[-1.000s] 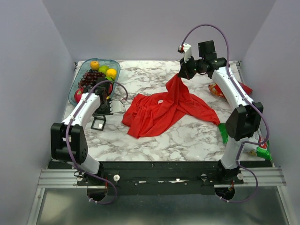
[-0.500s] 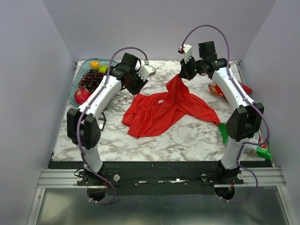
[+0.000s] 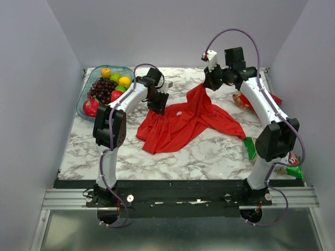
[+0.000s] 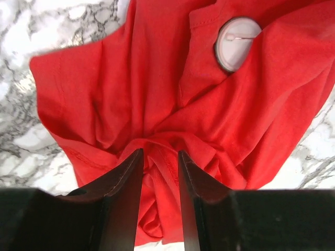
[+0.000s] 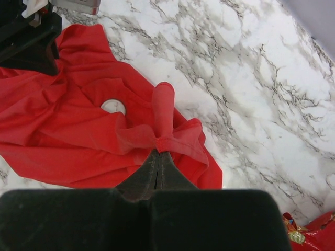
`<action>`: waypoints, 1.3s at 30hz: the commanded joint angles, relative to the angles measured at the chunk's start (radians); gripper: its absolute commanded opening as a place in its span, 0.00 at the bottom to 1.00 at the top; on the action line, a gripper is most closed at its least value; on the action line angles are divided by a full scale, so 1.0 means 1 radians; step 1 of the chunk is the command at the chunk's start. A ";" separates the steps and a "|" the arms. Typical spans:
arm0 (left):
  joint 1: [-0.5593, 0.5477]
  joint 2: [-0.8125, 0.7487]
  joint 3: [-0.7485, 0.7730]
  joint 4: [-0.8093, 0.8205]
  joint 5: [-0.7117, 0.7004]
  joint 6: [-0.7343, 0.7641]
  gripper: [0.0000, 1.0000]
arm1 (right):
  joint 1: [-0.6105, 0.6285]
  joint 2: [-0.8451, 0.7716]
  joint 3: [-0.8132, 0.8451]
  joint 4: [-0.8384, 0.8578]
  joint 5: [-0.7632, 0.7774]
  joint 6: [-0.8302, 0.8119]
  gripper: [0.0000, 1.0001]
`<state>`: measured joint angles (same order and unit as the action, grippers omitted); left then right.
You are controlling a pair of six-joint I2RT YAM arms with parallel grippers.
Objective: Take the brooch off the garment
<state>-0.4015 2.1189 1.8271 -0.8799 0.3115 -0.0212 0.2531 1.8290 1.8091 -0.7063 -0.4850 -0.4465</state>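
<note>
The red garment lies crumpled mid-table, also in the left wrist view and the right wrist view. The whitish round brooch is pinned near its middle; it shows at the top right of the left wrist view and in the right wrist view. My left gripper is open, its jaws astride a cloth fold at the shirt's upper left edge, short of the brooch. My right gripper is shut on a hem and holds that corner lifted.
A glass bowl of fruit stands at the back left. A red snack bag lies under the right arm, also in the right wrist view. Green packets lie at the right edge.
My left arm swung from the table's left side across to the shirt's upper left edge and came down over it. My right gripper keeps its hold and hardly moved.
</note>
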 commanded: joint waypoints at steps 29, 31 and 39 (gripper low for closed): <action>0.345 -0.220 0.311 0.024 0.135 0.135 0.00 | -0.245 0.193 0.551 0.011 0.083 0.101 0.01; 0.372 -0.302 0.256 0.126 0.159 0.136 0.00 | -0.270 0.187 0.565 0.057 0.091 0.133 0.00; 0.377 -0.609 0.084 0.334 0.195 0.151 0.00 | -0.336 0.031 0.514 0.172 0.117 0.170 0.00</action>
<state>-0.0147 1.6581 1.9850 -0.6739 0.4702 0.0982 -0.0471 1.9900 2.3623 -0.6243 -0.3908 -0.3103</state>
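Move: The bunched left part of the garment that the left fingers will shut on lies about 3 cm back towards the base and 3 cm below the open left hand, neither left nor right of it. The brooch sits some 9 cm to that hand's right and 1 cm ahead; the fruit basket is about 33 cm left and 10 cm ahead. From the right hand, already holding the garment up, the brooch lies about 13 cm left, 4 back and 18 below. The garment's bunched left part is pinched as the left hand eases back and down a few centimetres and shuts its fingers; that hand then lifts it some 30 cm, sweeping forward and left before drawing slightly back, fingers swinging up from the table. Keeping its pinch, the right hand goes up, right and forward, about 25 cm in all, away from the left hand, turning clockwise. ##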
